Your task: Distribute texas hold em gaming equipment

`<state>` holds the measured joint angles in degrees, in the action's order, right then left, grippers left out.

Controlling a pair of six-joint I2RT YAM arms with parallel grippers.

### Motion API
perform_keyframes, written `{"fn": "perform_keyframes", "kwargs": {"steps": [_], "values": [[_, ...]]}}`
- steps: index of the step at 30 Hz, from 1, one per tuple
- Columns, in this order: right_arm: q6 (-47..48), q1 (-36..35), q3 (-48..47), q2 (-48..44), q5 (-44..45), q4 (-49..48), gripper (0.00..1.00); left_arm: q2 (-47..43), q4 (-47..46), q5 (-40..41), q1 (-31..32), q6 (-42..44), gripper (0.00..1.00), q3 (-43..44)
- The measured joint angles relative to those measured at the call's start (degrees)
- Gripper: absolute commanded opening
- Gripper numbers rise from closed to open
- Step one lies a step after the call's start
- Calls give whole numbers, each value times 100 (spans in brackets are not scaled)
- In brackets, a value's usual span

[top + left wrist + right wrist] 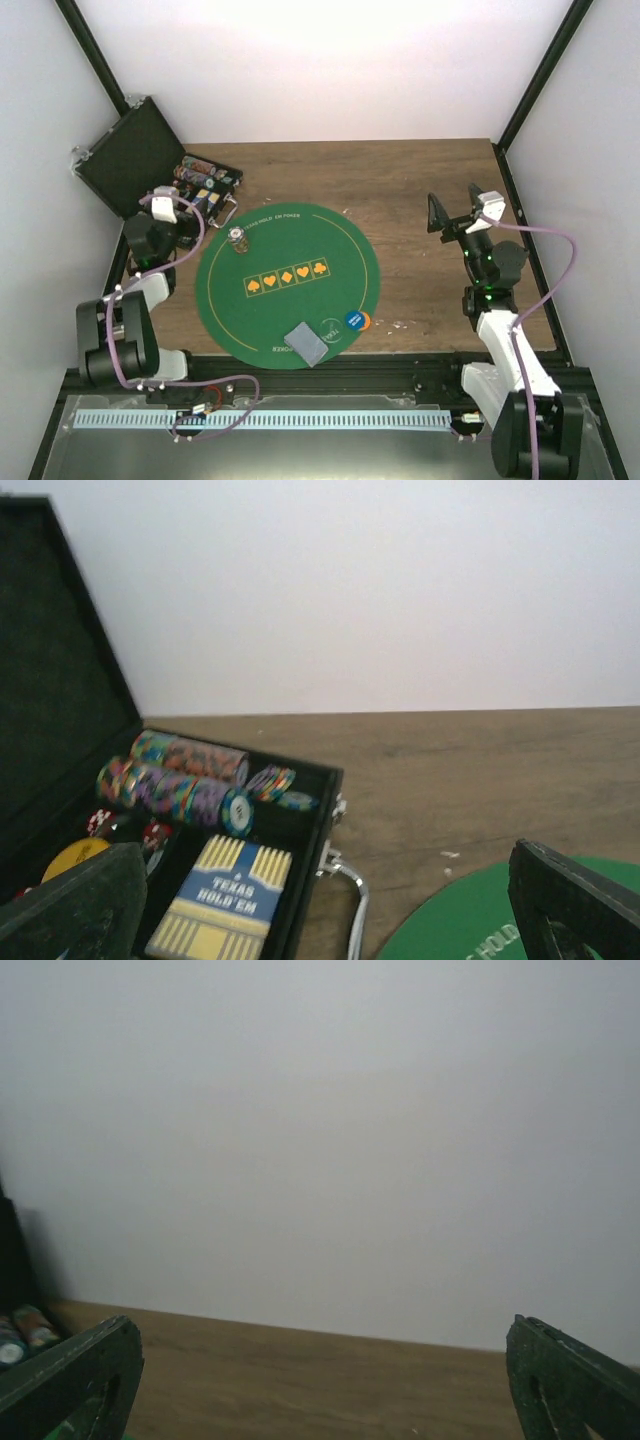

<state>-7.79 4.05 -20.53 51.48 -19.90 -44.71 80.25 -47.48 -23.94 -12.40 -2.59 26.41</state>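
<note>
A round green poker mat (287, 250) lies mid-table. On it stand a short chip stack (237, 240) at the upper left, a grey-blue deck of cards (306, 342) near the front edge, and a blue disc (353, 320) with an orange disc (366, 321) beside it. My left gripper (205, 203) hovers open over the black case, nothing between its fingers (80, 910). In the left wrist view the case holds rolls of chips (185, 780) and a Texas Hold'em card box (225, 900). My right gripper (455, 212) hangs open and empty above bare wood at the right.
The open black case (135, 165) sits at the back left corner, lid leaning back, its metal handle (352, 885) pointing at the mat. Black frame posts run along both table sides. The right wrist view shows wood (320, 1380) and the white back wall.
</note>
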Motion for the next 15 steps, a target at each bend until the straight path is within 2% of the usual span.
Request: {"fn": "perform_keyframes", "kwargs": {"steps": [4, 9, 12, 15], "values": [[-289, 0, -601, -389, -400, 844, 100, -553, 1279, -817, -138, 221, 98, 649], [-391, 0, -1574, -376, -1132, 2170, 100, -1276, 4538, -2017, -98, 1563, 98, 2111], [-391, 0, -2065, -264, -1552, 2949, 100, -1528, 6511, -2190, 127, 2612, 98, 3128], [-459, 0, -2380, -136, -1998, 3585, 100, -1794, 7930, -2111, 365, 3298, 99, 3681]]}}
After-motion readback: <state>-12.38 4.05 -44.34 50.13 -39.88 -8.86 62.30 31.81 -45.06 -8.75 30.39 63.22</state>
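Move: The chip stack on the green mat lies about 9 cm to the left hand's right, 8 cm back and 14 cm below. The case tray is about 3 cm ahead of that hand and 15 cm below. From the right hand, the blue and orange discs are some 20 cm left, 20 cm back and 29 cm down, and the card deck about 33 cm left, 26 cm back, equally low. Open left hand rises 12 cm, turning clockwise, back-right from the case tray; right rises 6 cm, swinging left. ##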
